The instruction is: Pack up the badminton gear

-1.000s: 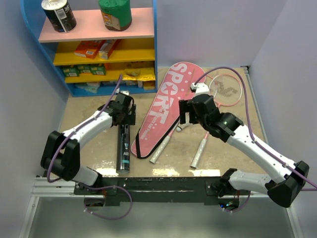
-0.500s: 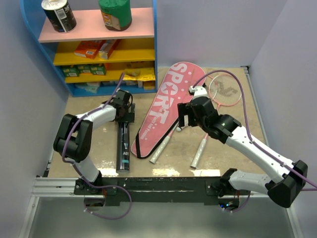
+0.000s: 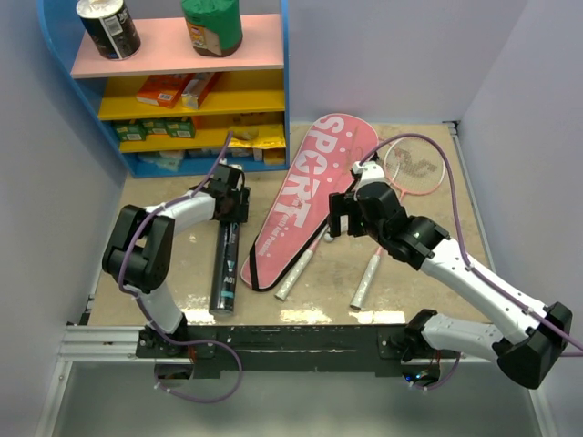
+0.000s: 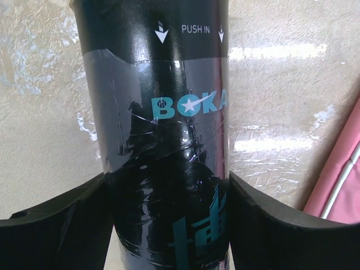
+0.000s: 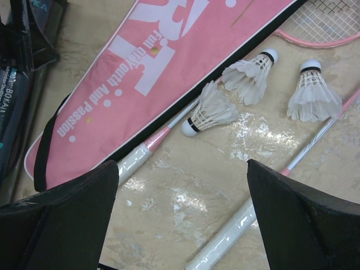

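Observation:
The long black tube with teal lettering point(image 3: 225, 269) lies on the table left of the pink "SPORT" cover point(image 3: 305, 196). My left gripper point(image 3: 231, 211) is at the tube's far end, and in the left wrist view both fingers press the tube point(image 4: 163, 129). My right gripper point(image 3: 339, 217) hangs open over the table just right of the cover point(image 5: 163, 67). Three white shuttlecocks point(image 5: 211, 109) point(image 5: 247, 76) point(image 5: 312, 98) lie ahead of it. One racket's white handle point(image 5: 132, 160) pokes out from the cover. The other racket point(image 3: 414, 164) lies to the right, with its handle point(image 5: 236, 233) on the table well below my right gripper.
A blue shelf unit point(image 3: 284, 91) with snack boxes stands at the back left, with two cans point(image 3: 107, 27) point(image 3: 212, 25) on its top shelf. Grey walls close in the left, back and right. The arm rail point(image 3: 273, 337) runs along the near edge.
My left arm has folded in closer to the tube, and the tube's near end has swung slightly left. My right gripper has shifted a little toward the shuttlecocks and stayed open.

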`<state>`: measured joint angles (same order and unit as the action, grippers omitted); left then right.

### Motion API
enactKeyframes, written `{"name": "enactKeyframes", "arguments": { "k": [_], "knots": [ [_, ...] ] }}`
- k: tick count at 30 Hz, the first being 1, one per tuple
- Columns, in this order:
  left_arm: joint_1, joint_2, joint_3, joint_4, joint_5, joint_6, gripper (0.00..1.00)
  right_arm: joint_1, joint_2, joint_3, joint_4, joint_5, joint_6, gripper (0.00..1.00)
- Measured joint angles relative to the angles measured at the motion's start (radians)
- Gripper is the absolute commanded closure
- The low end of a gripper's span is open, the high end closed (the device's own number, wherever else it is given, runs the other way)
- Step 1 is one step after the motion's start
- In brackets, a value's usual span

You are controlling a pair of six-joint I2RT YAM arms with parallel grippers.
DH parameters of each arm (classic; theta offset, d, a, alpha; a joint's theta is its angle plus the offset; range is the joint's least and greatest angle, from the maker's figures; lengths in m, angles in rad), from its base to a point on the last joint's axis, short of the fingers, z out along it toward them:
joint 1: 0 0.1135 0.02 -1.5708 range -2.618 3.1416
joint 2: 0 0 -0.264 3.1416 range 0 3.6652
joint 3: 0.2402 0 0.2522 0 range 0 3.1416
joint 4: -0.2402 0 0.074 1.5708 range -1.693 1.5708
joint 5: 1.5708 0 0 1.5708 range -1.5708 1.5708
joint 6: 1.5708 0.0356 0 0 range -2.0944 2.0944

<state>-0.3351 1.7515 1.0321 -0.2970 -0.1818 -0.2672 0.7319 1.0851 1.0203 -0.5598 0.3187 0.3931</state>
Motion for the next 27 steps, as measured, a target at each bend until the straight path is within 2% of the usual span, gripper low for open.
{"name": "enactKeyframes", "arguments": {
  "k": [5,11,15,18,27],
  "knots": [
    [0.000,-0.028,-0.001,-0.003,0.026,0.007,1.00,0.000,-0.026,-0.002,-0.002,-0.002,0.005,0.02],
    [-0.015,-0.252,0.018,-0.031,0.136,0.051,1.00,0.000,-0.034,0.014,-0.036,-0.069,-0.013,0.04],
    [-0.055,-0.423,0.034,-0.025,0.245,0.097,1.00,0.000,-0.034,0.102,-0.100,-0.140,-0.036,0.05],
    [-0.089,-0.533,0.020,-0.012,0.382,0.138,1.00,0.000,-0.043,0.188,-0.140,-0.217,-0.065,0.07],
    [-0.256,-0.706,-0.124,-0.012,0.642,0.241,1.00,0.000,-0.165,0.342,-0.319,-0.393,-0.121,0.08]
  ]
}}
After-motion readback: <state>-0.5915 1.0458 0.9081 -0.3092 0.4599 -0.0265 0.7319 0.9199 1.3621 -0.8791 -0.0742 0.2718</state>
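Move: The black tube is already in the left hand, gripped past halfway out, its middle about 8 cm back from the fingers. Clear space for it lies some 15 cm back, 15 cm right and 20 cm up. The near racket handle is roughly 20 cm back and 20 cm right, the pink bag 24 cm right and 3 cm ahead, both slightly below. From the empty right hand, the tube's middle is about 33 cm left, 3 cm ahead and 19 cm down; the right racket handle 12 cm back, 10 cm right and 22 cm down. The black tube, still pinched in the left fingers, goes up about 20 cm, then also back and to the right some 15 cm each, over the near part of the pink bag; the wrist swings it clockwise by about 50 degrees and tips its far end up. The open right hand rises some 12 cm and draws back nearly 10, turning about 25 degrees counter-clockwise towards the tube without touching it. ##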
